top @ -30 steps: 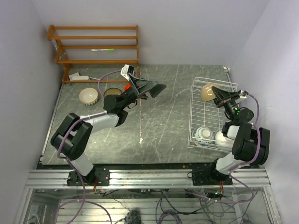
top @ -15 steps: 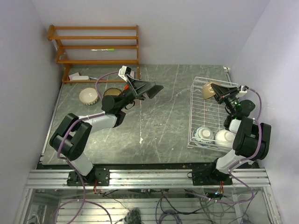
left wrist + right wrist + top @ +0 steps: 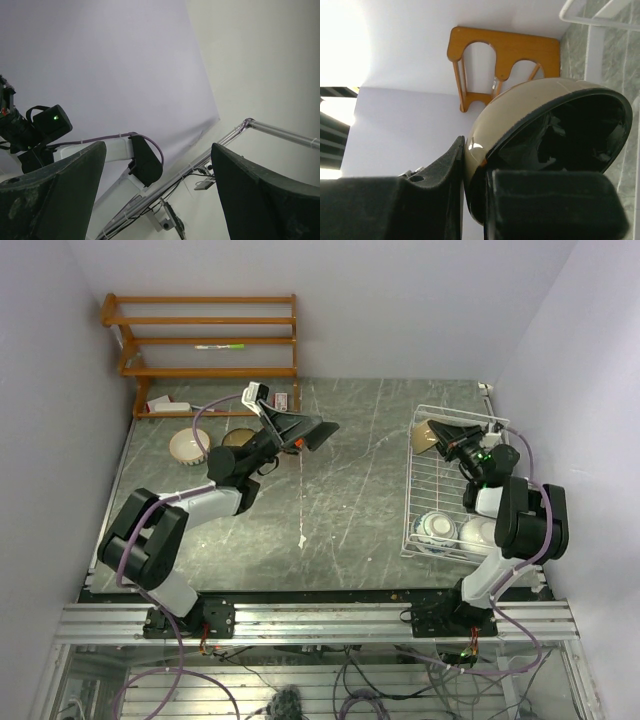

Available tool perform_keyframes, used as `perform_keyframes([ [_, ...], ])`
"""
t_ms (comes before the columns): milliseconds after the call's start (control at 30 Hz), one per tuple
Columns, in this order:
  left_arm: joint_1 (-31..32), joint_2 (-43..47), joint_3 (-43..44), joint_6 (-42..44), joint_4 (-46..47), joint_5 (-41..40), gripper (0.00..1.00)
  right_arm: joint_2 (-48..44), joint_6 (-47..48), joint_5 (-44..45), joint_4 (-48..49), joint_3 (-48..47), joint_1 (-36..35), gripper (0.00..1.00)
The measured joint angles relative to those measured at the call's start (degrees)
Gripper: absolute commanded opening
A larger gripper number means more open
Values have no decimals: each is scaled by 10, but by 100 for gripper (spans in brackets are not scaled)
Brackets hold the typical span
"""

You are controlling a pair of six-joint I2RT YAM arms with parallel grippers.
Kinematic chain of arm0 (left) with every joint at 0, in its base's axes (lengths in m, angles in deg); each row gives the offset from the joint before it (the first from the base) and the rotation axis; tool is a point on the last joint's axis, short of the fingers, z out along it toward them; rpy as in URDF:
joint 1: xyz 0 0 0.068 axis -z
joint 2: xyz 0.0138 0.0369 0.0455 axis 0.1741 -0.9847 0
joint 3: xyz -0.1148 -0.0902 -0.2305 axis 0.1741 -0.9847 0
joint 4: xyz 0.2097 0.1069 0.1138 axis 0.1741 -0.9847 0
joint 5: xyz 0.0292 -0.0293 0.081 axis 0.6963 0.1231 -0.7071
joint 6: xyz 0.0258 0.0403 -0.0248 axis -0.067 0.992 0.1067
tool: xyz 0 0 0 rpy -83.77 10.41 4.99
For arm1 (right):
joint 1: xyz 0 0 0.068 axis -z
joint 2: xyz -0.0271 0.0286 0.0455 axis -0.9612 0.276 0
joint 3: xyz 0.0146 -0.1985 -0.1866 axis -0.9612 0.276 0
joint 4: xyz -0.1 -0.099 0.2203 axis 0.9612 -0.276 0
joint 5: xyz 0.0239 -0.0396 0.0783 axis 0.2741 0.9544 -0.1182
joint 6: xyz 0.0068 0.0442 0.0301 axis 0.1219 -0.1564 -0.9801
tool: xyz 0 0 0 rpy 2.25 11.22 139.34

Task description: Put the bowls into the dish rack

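Observation:
My right gripper (image 3: 447, 437) is shut on the rim of a tan bowl with a dark rim (image 3: 425, 434) and holds it on edge over the far end of the white wire dish rack (image 3: 412, 490). In the right wrist view the tan bowl (image 3: 535, 112) sits pinched between the fingers (image 3: 432, 192). A blue-and-white bowl (image 3: 435, 528) and a white bowl (image 3: 481, 533) sit in the rack's near end. A cream bowl (image 3: 188, 446) and another bowl (image 3: 238, 437), partly hidden by the left arm, rest on the table. My left gripper (image 3: 308, 430) hangs open and empty above the table.
A brown wooden shelf unit (image 3: 205, 335) stands at the back left, also seen in the right wrist view as the shelf's end (image 3: 502, 55). Small items (image 3: 168, 405) lie under it. The walls stand close on the left and right.
My right gripper has carried the tan bowl farther back and left over the rack's far end. The left arm has drifted slightly left, still open.

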Motion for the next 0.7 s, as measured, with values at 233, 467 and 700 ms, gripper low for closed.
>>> perform_keyframes([
  [233, -18, 15, -12, -1, 0, 3, 96, 31, 7, 29, 0, 0, -3, 0],
  [467, -27, 15, -17, -2, 0, 8, 97, 86, 8, 43, 14, -4, 0, 0],
  [700, -29, 15, -23, -2, 0, 9, 97, 104, 7, 43, 35, -9, 6, 0],
])
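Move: In the dish rack's far left part lies the open spot for the tan bowl that the right hand already holds: about 4 cm ahead, 1 cm left and 15 cm below that hand. The blue-patterned bowl sits some 18 cm back and 2 cm to the right of the hand, the white bowl about 19 cm back and 13 cm right, both roughly 16 cm lower. From the left hand the spot is around 19 cm ahead, 26 cm right and 33 cm down. Lowering the tan bowl into the far left part of the rack, the right hand sinks about 5.5 cm, easing some 2 cm forward and 2 cm right, then the descent stops. The fingers keep their pinch on the bowl's rim while the wrist tips down and turns clockwise, each about 5 degrees. Contact between bowl and rack can't be made out. ##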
